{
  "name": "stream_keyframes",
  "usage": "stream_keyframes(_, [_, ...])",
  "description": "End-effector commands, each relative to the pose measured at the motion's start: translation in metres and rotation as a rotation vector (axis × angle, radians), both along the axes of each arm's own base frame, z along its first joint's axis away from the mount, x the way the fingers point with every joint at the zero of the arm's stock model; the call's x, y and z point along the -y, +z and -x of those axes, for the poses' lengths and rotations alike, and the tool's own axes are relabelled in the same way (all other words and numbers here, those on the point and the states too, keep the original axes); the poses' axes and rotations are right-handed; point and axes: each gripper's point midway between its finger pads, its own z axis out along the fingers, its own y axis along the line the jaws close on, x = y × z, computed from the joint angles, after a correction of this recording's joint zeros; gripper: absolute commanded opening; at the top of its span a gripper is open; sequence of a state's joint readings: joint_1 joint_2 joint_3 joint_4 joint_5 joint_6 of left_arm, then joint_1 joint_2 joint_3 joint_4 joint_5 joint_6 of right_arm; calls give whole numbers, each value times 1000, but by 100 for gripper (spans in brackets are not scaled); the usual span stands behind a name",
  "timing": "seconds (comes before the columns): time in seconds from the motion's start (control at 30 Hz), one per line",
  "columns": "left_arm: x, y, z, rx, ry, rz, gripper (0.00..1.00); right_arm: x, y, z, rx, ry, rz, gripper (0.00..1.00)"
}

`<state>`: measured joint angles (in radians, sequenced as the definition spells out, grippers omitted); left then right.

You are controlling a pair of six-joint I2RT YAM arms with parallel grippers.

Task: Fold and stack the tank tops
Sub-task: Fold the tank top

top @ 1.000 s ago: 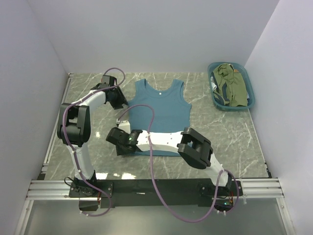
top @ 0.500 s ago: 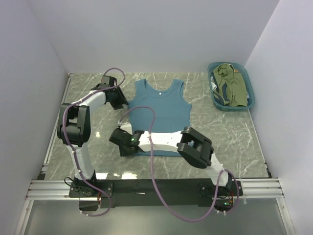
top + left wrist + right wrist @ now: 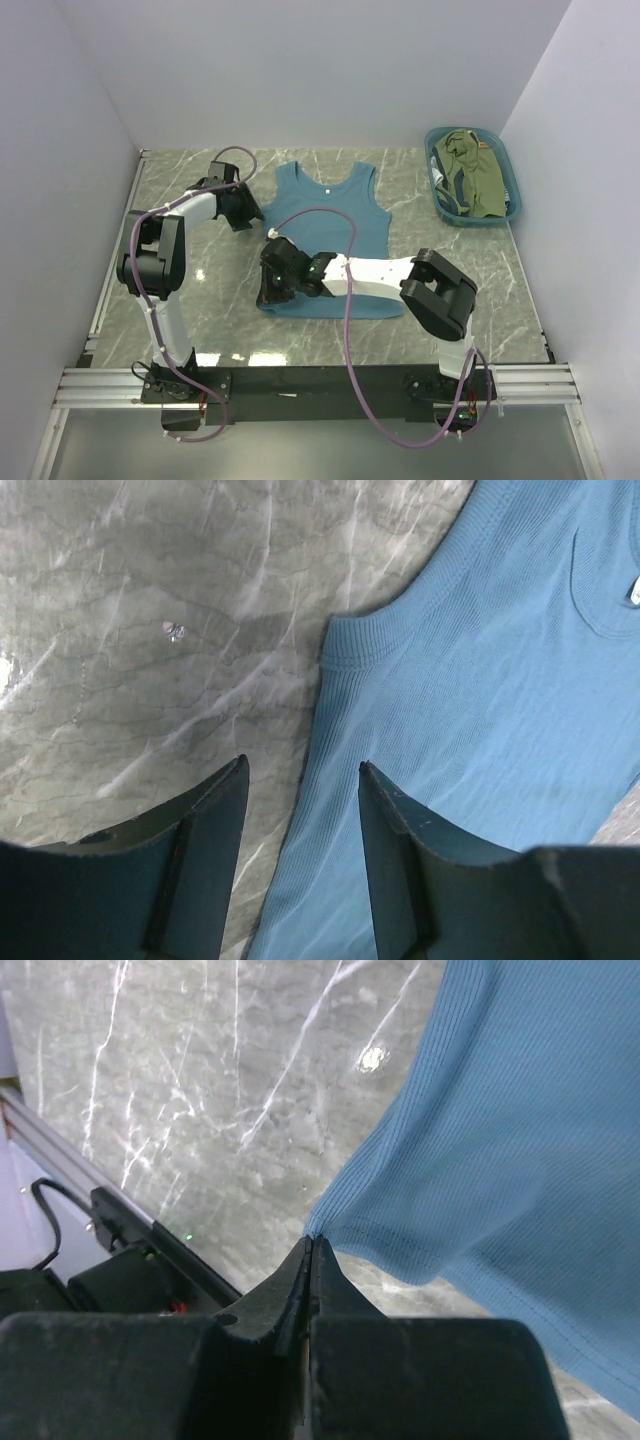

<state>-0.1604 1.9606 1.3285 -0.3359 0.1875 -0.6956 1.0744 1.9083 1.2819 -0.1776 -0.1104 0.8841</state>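
The teal-blue tank top (image 3: 335, 225) lies flat on the marble table, neck toward the back. Its near-left hem corner (image 3: 318, 1228) is pinched and pulled up off the table by my right gripper (image 3: 310, 1245), which is shut on it; from above, that gripper (image 3: 267, 296) is at the top's lower left. My left gripper (image 3: 300, 770) is open, its fingers (image 3: 215, 820) straddling the top's left side edge just below the shoulder strap (image 3: 350, 645). In the top view the left gripper (image 3: 258, 218) hovers at that strap. The olive-green tank top (image 3: 482, 180) is bunched in the basket, with dark striped cloth (image 3: 447, 188) beside it.
The teal plastic basket (image 3: 505, 160) stands at the back right by the wall. White walls close in the table on three sides. The right arm's forearm (image 3: 380, 272) lies across the teal top's lower part. A metal rail (image 3: 320, 380) runs along the near edge.
My right gripper has shut on the teal top's hem corner and drawn it slightly right, its elbow swinging right. The left gripper has opened a little wider at the strap.
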Motion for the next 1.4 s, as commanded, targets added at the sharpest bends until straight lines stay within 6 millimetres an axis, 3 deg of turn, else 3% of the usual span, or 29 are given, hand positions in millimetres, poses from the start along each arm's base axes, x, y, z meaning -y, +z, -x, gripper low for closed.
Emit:
stream_keyframes(0.0, [4,22,-10,82,-18,22,53,-11,24,2,-10,18,-109,0])
stream_keyframes(0.53, [12,0,-40,84,-27,-20,37,10,31,7,3,-19,-111,0])
stream_keyframes(0.63, [13,-2,-45,92,-23,-25,30,15,31,9,5,-30,-111,0])
stream_keyframes(0.73, [8,-3,-50,95,1,-58,19,17,31,9,4,-35,-115,0])
stream_keyframes(0.77, [6,-3,-50,97,10,-67,11,16,33,10,2,-35,-120,0])
stream_keyframes(0.87, [-6,3,-49,109,69,-113,1,10,35,15,2,-18,-130,0])
stream_keyframes(1.07, [-38,29,-40,166,211,-208,0,-17,32,36,-26,43,-141,0])
stream_keyframes(1.1, [-39,41,-41,194,223,-208,0,-22,33,37,-29,52,-154,0])
stream_keyframes(1.23, [-42,56,-41,229,224,-217,1,-32,35,40,-42,67,-175,0])
stream_keyframes(1.37, [-28,67,-44,241,184,-220,0,-22,43,34,-16,44,-173,0])
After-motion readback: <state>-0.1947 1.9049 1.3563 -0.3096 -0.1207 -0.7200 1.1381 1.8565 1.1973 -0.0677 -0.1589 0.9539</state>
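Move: The tank top's left underarm corner lies about 4 cm ahead of the open left hand, 1 cm to its right and 2 cm below; the strap end is roughly 15 cm ahead and 8 cm right, the collar label some 9 cm ahead and 18 cm right. From the right hand, which already holds the near-left hem corner, the bare table spot it heads for is 4 cm back, 1 cm left and below; the underarm corner is about 22 cm straight ahead. The underarm corner gets pinched by the left fingers, which go forward and down some 4 cm while closing, then carry it left and up about 5 cm, rolling and turning slightly counter-clockwise. The right hand keeps its pinch on the hem corner, easing right and back about 2 cm, then drawing it left and back towards the table's near edge. ##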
